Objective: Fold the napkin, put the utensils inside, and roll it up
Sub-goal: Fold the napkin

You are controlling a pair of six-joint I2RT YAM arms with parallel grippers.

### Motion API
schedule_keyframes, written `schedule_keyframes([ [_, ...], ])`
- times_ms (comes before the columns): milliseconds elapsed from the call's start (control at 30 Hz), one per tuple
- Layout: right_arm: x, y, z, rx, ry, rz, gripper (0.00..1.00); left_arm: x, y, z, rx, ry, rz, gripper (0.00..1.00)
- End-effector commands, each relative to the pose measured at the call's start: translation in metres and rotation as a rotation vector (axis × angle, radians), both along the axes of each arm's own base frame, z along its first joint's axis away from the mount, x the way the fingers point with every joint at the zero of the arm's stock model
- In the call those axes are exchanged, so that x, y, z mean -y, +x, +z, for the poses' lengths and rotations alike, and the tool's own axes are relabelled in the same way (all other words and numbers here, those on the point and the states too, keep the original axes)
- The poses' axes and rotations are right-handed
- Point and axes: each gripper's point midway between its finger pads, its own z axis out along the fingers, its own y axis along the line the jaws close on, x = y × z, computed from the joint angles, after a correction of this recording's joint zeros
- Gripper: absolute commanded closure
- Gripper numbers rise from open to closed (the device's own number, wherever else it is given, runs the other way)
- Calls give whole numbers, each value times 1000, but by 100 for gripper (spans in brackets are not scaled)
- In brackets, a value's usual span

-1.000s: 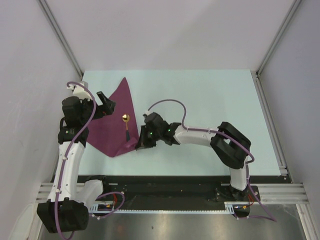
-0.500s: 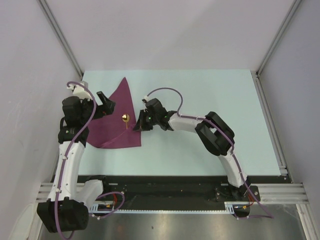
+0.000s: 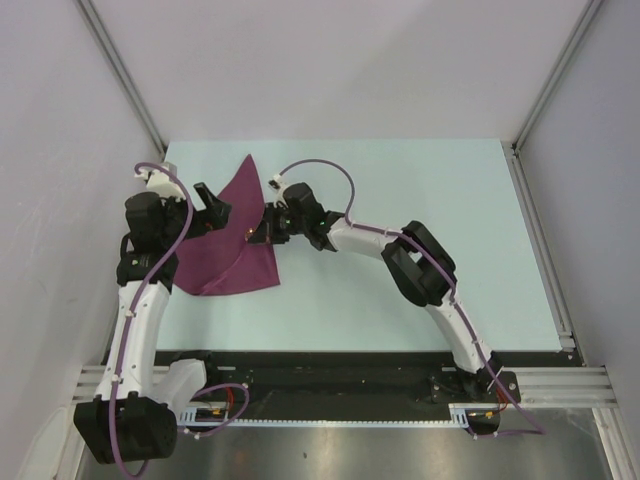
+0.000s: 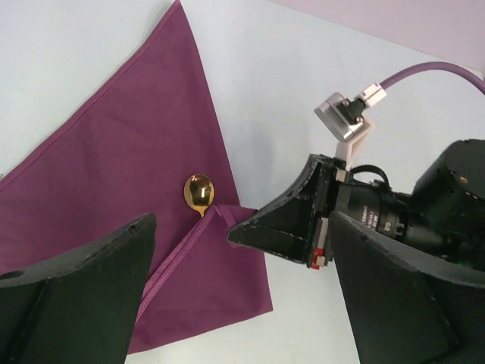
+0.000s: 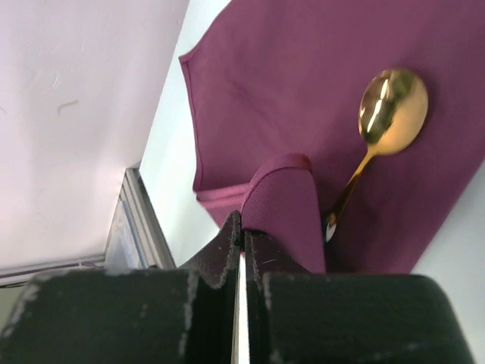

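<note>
The magenta napkin (image 3: 222,262) lies folded at the table's left side, also seen in the left wrist view (image 4: 114,174). My right gripper (image 3: 260,235) is shut on a napkin corner (image 5: 284,197), which is lifted and doubled back over the cloth. The gold spoon (image 5: 390,106) rests on the napkin with its bowl (image 4: 199,192) uncovered. The pulled-over flap hides most of its handle. My left gripper (image 3: 212,212) hovers open over the napkin's left part, with nothing between its fingers (image 4: 76,303).
The pale teal table (image 3: 430,200) stretches to the right of the napkin. A metal frame rail (image 3: 125,80) and grey wall stand close on the left. The right arm's purple cable (image 3: 330,175) arcs above the table.
My right gripper has moved up and to the left, dragging the napkin's near corner over the spoon's handle and folding the cloth. The left arm has stayed still and open.
</note>
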Motion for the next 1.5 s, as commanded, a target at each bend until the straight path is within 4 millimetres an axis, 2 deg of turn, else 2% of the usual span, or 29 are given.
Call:
schedule_keyframes([
  [0, -6, 31, -5, 70, 4, -11, 100, 1, 2, 0, 8, 13, -11, 0],
  [67, -5, 37, -20, 63, -17, -14, 100, 2, 2, 1, 9, 11, -13, 0],
  [133, -6, 45, -19, 68, -5, -12, 100, 3, 2, 0, 8, 10, -16, 0],
  [167, -7, 46, -29, 61, -12, -8, 100, 3, 2, 1, 9, 9, -15, 0],
  [233, -9, 53, -26, 69, 1, -5, 100, 2, 2, -1, 4, 8, -15, 0],
  [300, -10, 56, -33, 62, 1, -1, 100, 2, 2, 0, 6, 8, -15, 0],
  [333, -12, 59, -28, 71, 12, 2, 100, 3, 2, -1, 4, 8, -17, 0],
  [467, -14, 60, -28, 75, 26, 17, 100, 3, 2, -1, 4, 8, -17, 0],
  [667, -21, 51, -22, 84, 67, 71, 100, 3, 3, -1, 3, 7, -17, 0],
  [933, -26, 52, -27, 81, 83, 88, 100, 3, 2, -2, 1, 6, -18, 0],
  [1000, -27, 54, -34, 72, 81, 89, 100, 3, 2, -1, 4, 7, -18, 0],
  [1033, -29, 56, -28, 80, 94, 95, 100, 3, 3, -1, 3, 7, -18, 0],
  [1100, -31, 57, -31, 76, 91, 97, 100, 4, 2, 0, 4, 7, -20, 0],
  [1233, -27, 67, -31, 81, 86, 53, 100, 2, 3, -2, -2, 9, -13, 0],
  [1367, -22, 70, -36, 67, 78, 34, 100, 2, 3, -3, -3, 9, -15, 0],
  [1467, -17, 70, -31, 68, 89, 27, 97, 3, 3, -3, -3, 8, -17, 0],
])
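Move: Ahead and a little to the left of the right hand, which already pinches the napkin's near corner, lies the spoon's bowl: about 8 cm ahead, 3 cm left and 9 cm below. The doubled flap's right-hand end is roughly 7 cm back and 5 cm right, its left-hand end some 9 cm back and 13 cm left, both on the table. From the idle left hand the spoon's bowl is about 10 cm ahead, 8 cm right and 23 cm lower. Carrying the pinched napkin corner forward and down over the spoon, the right hand goes about 5 cm each way towards the bowl. It then eases up a centimetre or so as it drifts some 2 cm left, and sinks again beside the bowl, pressing no visible dent; the fingers stay shut on the cloth. ##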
